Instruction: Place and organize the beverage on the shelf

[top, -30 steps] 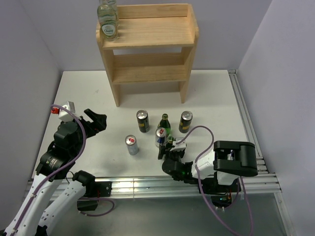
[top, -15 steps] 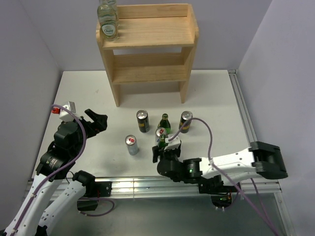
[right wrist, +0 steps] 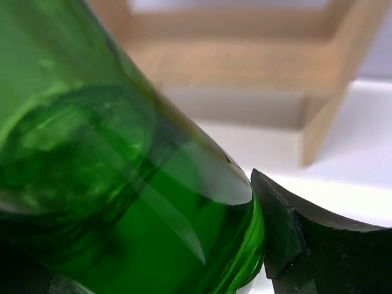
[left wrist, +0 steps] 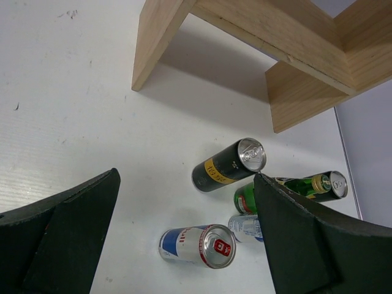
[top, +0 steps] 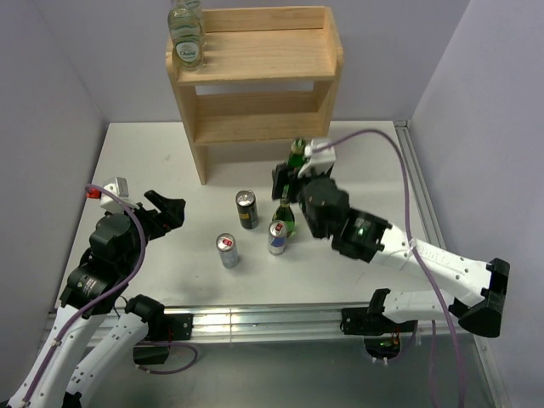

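Observation:
The wooden shelf [top: 263, 64] stands at the back of the table, with two clear bottles [top: 187, 38] on the left end of its top tier. My right gripper [top: 293, 176] is shut on a green bottle [top: 297, 156], held upright in the air in front of the shelf's right leg. The right wrist view is filled by this green bottle [right wrist: 122, 184], with a black finger [right wrist: 306, 245] against its side and the shelf [right wrist: 245, 67] blurred behind. My left gripper [top: 167, 210] hangs open over the left of the table, holding nothing.
On the table stand two black cans [top: 246, 209], a second green bottle [top: 285, 218] and two blue-silver cans [top: 277, 237] [top: 227, 250]. The left wrist view shows the black cans [left wrist: 229, 165], a blue-silver can [left wrist: 199, 245] and the shelf's leg [left wrist: 153, 43].
My right arm has lifted the green bottle from among the cans on the table and carried it up and back toward the shelf. The left arm has hardly moved.

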`<action>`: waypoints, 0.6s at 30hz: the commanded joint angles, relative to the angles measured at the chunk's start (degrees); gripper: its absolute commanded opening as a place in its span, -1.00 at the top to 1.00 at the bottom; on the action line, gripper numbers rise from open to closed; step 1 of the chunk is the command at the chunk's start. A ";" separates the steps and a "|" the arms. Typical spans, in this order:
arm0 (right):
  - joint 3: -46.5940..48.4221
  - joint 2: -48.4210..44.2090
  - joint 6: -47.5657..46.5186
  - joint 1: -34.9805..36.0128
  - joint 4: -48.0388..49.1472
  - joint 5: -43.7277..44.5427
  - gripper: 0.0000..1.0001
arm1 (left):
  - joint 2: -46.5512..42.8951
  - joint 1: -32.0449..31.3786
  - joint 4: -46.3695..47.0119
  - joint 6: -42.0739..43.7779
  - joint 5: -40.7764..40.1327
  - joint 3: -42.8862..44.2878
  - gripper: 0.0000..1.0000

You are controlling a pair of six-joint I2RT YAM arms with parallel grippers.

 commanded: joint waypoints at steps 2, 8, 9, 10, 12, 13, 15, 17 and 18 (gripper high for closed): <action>18.01 3.88 -8.15 -9.32 3.30 -8.51 1.00 | -0.21 -0.19 2.65 1.06 1.39 0.10 -0.95; 36.99 14.86 -11.59 -16.80 0.65 -13.87 1.00 | -0.56 -0.10 2.91 1.15 1.57 -0.08 -0.95; 39.19 16.28 -11.68 -18.90 0.21 -15.10 1.00 | -0.57 -0.10 2.91 1.15 1.66 -0.08 -0.95; 43.48 17.69 -11.85 -19.97 -0.66 -15.81 1.00 | -0.39 -0.10 2.91 1.15 1.74 -0.08 -0.95; 47.55 21.99 -11.94 -22.86 -1.46 -16.78 1.00 | -0.48 -0.19 3.00 1.23 1.92 -0.08 -0.95; 51.31 23.49 -12.11 -23.84 -2.16 -17.83 1.00 | -0.39 -0.19 3.09 1.32 2.18 -0.16 -0.95; 55.37 28.23 -11.94 -25.77 -2.86 -18.27 1.00 | -0.56 -0.19 3.35 1.32 2.80 -0.25 -0.94; 61.78 33.14 -10.63 -28.67 -4.27 -20.73 1.00 | -0.57 -0.19 3.62 1.50 3.24 -0.43 -0.94; 64.15 35.00 -10.19 -29.72 -4.88 -21.26 1.00 | -0.57 -0.10 3.62 1.50 3.33 -0.43 -0.94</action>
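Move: The right hand holds a green bottle; its place, the right part of the shelf's top board, lies about 30 cm ahead, 5 to the right and 10 above. The clear bottles stand on that board, some 28 cm left of this place. Below the hand, the other green bottle is about 7 cm ahead, straight in line, 28 down. From the left hand the place is roughly 33 ahead, 33 right and 15 up. Right hand carries the held green bottle about 18 cm up and 18 forward towards the shelf's top board. ##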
